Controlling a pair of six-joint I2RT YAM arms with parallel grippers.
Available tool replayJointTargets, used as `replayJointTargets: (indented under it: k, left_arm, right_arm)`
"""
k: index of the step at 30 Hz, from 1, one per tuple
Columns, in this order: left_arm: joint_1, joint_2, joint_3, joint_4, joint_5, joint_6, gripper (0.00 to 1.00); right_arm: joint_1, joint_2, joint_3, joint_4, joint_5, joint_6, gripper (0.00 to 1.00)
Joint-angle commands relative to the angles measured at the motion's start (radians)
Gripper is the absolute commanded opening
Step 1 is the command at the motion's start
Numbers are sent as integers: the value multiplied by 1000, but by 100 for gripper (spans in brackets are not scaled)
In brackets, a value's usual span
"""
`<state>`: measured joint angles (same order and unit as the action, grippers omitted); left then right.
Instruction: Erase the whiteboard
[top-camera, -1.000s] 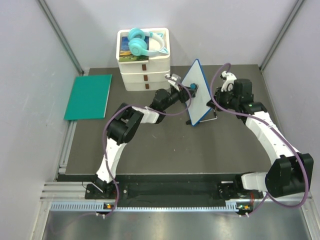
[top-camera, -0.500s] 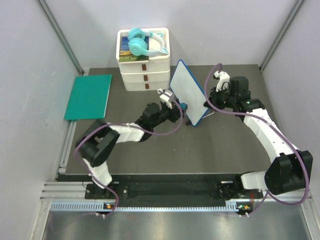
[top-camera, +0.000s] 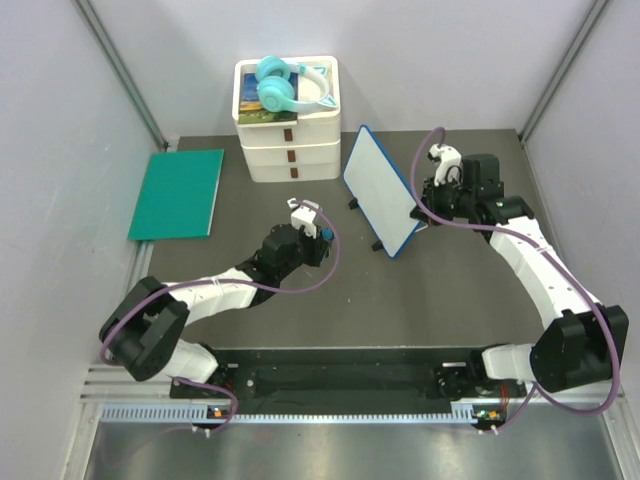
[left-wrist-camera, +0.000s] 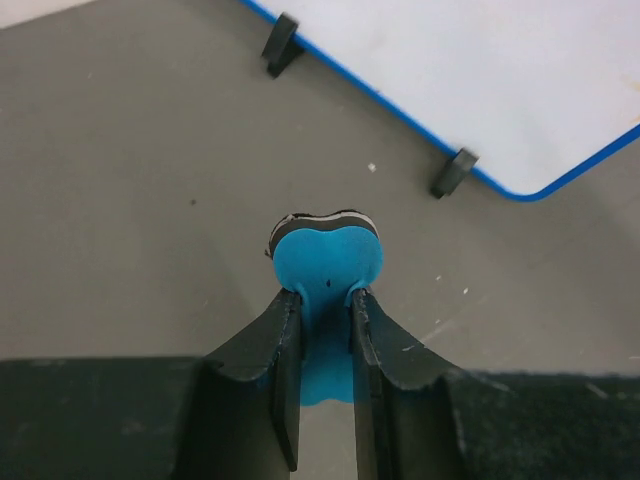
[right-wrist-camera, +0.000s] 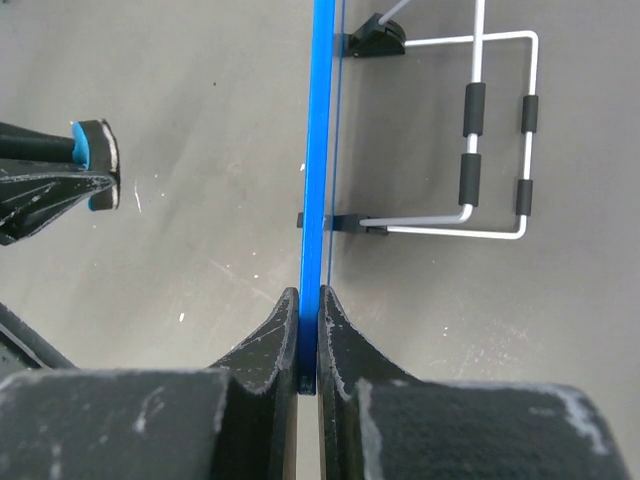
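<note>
The whiteboard (top-camera: 382, 190), white with a thin blue frame, stands tilted at the middle back of the dark table. Its face (left-wrist-camera: 480, 80) looks clean in the left wrist view. My right gripper (right-wrist-camera: 309, 292) is shut on its blue edge (right-wrist-camera: 321, 150), at the board's right side (top-camera: 420, 205). The wire stand (right-wrist-camera: 495, 140) lies behind the board. My left gripper (left-wrist-camera: 322, 295) is shut on a blue eraser (left-wrist-camera: 325, 255) with a black and white pad. It hovers over the table (top-camera: 322, 235), apart from the board, to its front left.
A stack of white boxes (top-camera: 287, 140) with turquoise headphones (top-camera: 285, 82) on top stands at the back, just left of the board. A green mat (top-camera: 178, 192) lies at the far left. Grey walls close in both sides.
My left arm has drawn back from the board's face toward the front left, with the eraser still in it. The board has swung to show more of its face. The right gripper kept its hold.
</note>
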<state>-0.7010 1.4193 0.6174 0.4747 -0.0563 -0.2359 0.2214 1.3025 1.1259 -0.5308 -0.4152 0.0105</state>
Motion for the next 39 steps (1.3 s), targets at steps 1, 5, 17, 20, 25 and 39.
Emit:
replayJointTargets:
  k: [1,5,17,20,25,39]
  left_arm:
    - [1,-59,-5,-102,-86,12,0]
    - [3,-57,2,-148,-122,4,0]
    - [3,13,30,-186,-116,-14,0]
    - [3,20,28,-186,-117,-8,0]
    - [3,30,28,-197,-126,-2,0]
    - [3,69,36,-202,-134,12,0]
  right_arm:
    - [13,90,-22,-287,-120,31,0]
    - [10,101,-18,-330,-76,32,0]
    - [-22,87,-18,-417,10,54,0]
    - [-36,98,-14,-414,19,65,0]
    - [-39,118,8,-399,33,60,2]
    - [-39,221,90,-394,91,48,31]
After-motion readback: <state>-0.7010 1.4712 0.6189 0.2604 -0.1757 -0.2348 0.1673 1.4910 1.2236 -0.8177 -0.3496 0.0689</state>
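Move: My left hand still holds the eraser; the bare table spot it is going down to lies about 4 cm to its left, 1 cm back and some 12 cm below. From that hand the whiteboard's middle is about 12 cm ahead, 14 cm right and 2 cm lower. My right hand pinches the board's raised edge: the wire stand is roughly 3 cm ahead, 2 cm left and 18 cm below it, the board's middle 5 cm ahead, 7 cm left, 9 cm down. With my right hand I keep the pinch on the whiteboard's raised edge, ease it about 3 cm to the right and a little back and down, then open the fingers around the edge while the hand drops quickly another 4 cm, tipping down some 20 degrees in all. Meanwhile my left hand sinks about 6 cm and drifts 4 cm left, taking the eraser down towards the bare table with its grip kept. ##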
